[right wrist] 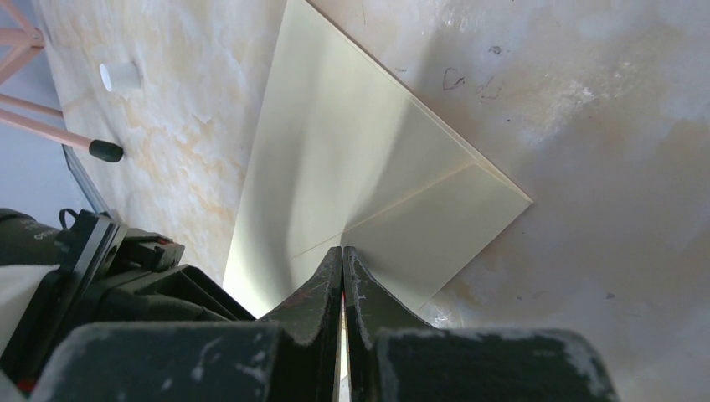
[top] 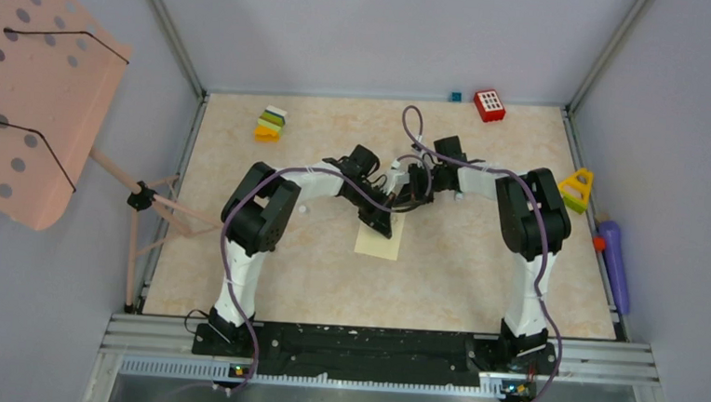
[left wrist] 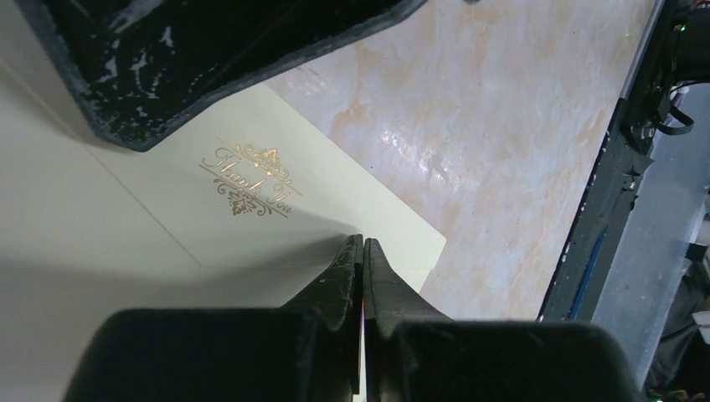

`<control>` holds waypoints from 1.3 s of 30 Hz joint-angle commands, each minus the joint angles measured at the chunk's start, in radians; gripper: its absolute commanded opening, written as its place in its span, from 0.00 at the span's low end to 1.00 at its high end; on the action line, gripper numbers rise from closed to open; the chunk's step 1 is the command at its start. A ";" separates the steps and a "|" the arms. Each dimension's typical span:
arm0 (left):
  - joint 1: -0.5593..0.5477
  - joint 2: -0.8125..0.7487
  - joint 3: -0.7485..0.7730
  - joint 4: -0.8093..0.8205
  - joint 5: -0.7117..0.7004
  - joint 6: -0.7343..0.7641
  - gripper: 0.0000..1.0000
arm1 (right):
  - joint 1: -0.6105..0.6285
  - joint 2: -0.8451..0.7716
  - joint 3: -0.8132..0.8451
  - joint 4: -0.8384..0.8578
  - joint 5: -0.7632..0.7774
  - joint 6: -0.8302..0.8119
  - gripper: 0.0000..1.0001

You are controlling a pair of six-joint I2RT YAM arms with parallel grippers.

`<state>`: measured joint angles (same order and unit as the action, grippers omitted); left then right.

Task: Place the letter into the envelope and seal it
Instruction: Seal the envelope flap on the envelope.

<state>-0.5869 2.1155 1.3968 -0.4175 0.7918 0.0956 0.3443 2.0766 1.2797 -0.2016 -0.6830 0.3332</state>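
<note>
The pale yellow envelope (top: 379, 242) lies flat on the marbled table between the two arms. In the left wrist view its face (left wrist: 167, 226) carries a small gold script mark (left wrist: 247, 182). My left gripper (left wrist: 362, 241) is shut, its tips low over the envelope near one corner, with nothing between the jaws. Seen from the right wrist, the envelope (right wrist: 352, 159) shows its diagonal fold seams. My right gripper (right wrist: 343, 249) is shut with its tips by one of those seams. In the top view both grippers (top: 383, 219) (top: 408, 200) crowd over the envelope's far half. The letter is not in view.
A pink perforated stand (top: 32, 88) leans at the left; its foot (right wrist: 105, 151) and a small white cylinder (right wrist: 120, 76) lie near the envelope. Toy blocks (top: 271, 123), a red block (top: 489, 105), a yellow-green piece (top: 575, 189) and a purple object (top: 615, 263) line the table's edges.
</note>
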 commanded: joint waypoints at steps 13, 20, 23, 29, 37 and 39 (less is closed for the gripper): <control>0.081 0.101 0.093 0.009 -0.164 -0.092 0.00 | 0.027 0.049 0.001 -0.049 0.175 -0.069 0.00; 0.130 0.091 0.089 0.058 -0.157 -0.188 0.00 | 0.036 0.054 0.004 -0.056 0.186 -0.082 0.00; 0.131 0.086 0.101 0.056 -0.176 -0.194 0.00 | 0.039 0.054 0.006 -0.055 0.191 -0.085 0.00; 0.133 0.103 0.126 0.068 -0.219 -0.225 0.00 | 0.048 0.055 0.007 -0.057 0.195 -0.089 0.00; 0.134 0.127 0.172 0.061 -0.245 -0.234 0.00 | 0.054 0.059 0.010 -0.058 0.198 -0.094 0.00; 0.134 0.135 0.188 0.056 -0.244 -0.235 0.00 | 0.054 0.060 0.010 -0.060 0.197 -0.094 0.00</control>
<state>-0.4660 2.1998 1.5505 -0.4137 0.6884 -0.1619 0.3668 2.0766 1.3056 -0.1829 -0.6121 0.2920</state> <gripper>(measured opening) 0.009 0.001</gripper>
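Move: My left fingertips are already down at the near end of the envelope, on its right half, with the middle of the folded flap about 3 cm ahead and 2 cm to their right, 1 cm below the hand point. The gold lettering on the flap is about 4 cm ahead and 1 cm to the right, and my right fingertips about 9 cm ahead and 2 cm to the right. From my right hand the flap's middle is about 5 cm back, straight in line. With shut fingers kept down on the paper, I slide my left hand about 8 cm forward along the flap towards my right fingertips, slowly at first, drifting about 2 cm left and turning roughly 20 degrees counter-clockwise. My right fingertips stay on the far part of the flap as a hold, easing only a centimetre forward. ##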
